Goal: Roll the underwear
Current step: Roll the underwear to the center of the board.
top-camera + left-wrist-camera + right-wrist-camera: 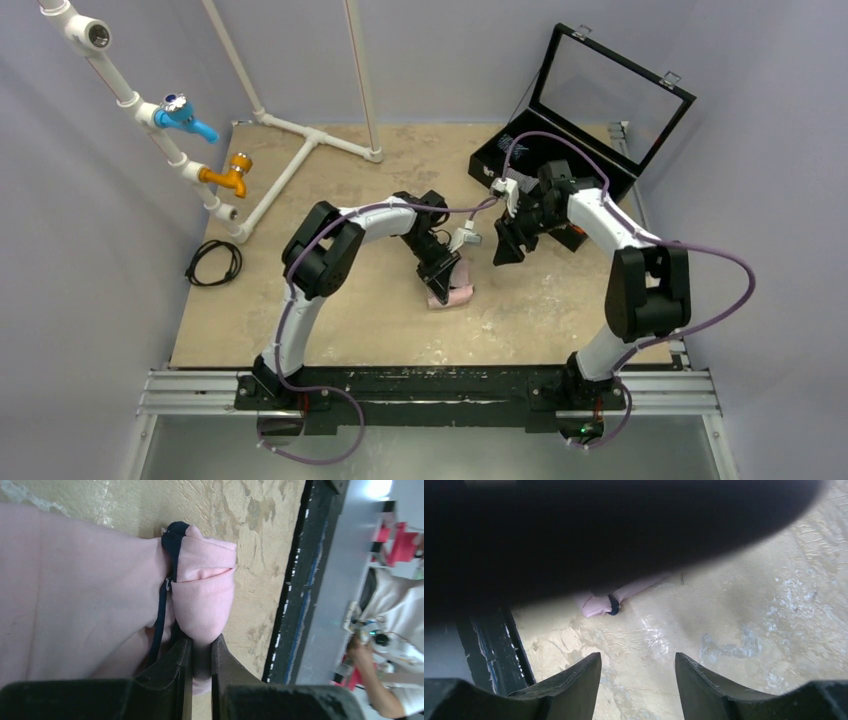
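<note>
The underwear point(455, 294) is a small pale pink bundle with navy trim, lying on the tan table a little in front of centre. My left gripper point(441, 277) is down on it. In the left wrist view the underwear point(90, 590) fills the left side, and a folded lobe edged with navy trim bulges out just beyond the fingers. The left gripper point(201, 641) is shut on a fold of that pink fabric. My right gripper point(506, 252) hovers just right of the bundle, apart from it. Its jaws point(636, 657) stand open over bare table, with the underwear point(596, 605) further off, partly hidden by a dark blur.
An open black case point(560, 150) stands at the back right, close behind the right arm. White pipes with a blue tap point(185, 115) and an orange tap point(230, 175) run along the back left. A black cable point(213, 262) lies at the left edge. A dark rail point(295, 605) borders the table's near side.
</note>
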### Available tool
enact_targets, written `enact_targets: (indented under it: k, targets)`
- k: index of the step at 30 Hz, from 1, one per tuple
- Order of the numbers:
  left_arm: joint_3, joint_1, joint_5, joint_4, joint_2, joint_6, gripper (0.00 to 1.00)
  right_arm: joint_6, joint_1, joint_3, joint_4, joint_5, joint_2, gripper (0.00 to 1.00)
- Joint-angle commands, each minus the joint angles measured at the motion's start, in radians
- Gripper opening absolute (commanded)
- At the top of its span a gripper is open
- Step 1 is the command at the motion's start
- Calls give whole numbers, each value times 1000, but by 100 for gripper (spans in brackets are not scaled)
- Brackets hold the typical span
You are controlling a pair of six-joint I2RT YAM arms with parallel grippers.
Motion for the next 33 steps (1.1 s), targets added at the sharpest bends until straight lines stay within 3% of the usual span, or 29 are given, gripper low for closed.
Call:
enact_targets:
  k: [1,8,16,24,33]
  targets:
    - [84,47,78,-185,129,49,0,51,-6,-60,83,32,-111,56]
    - [213,81,111,-296,230,52,0,42,39,-138,122,30,-222,58]
    - [341,81,103,-419,329,76,0,104,268,-191,241,199,-275,59]
    - [394,82,94,-466,371,78,0,97,513,-236,362,444,-234,58]
    - [411,81,95,-479,389,79,0,53,624,-260,449,572,-147,58]
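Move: The left hand already pinches the rolled part of the underwear, whose middle lies about 2 cm ahead, 2 cm to its right and 1 cm below. From the open right hand the bundle's middle lies roughly 11 cm left, 7 cm back and 8 cm below; the black box stands some 16 cm ahead and 9 cm to the right of that hand, its middle about 5 cm lower. Right hand, open, swings some 12 cm left and back towards the underwear; left keeps pinching, turning 25 degrees. ##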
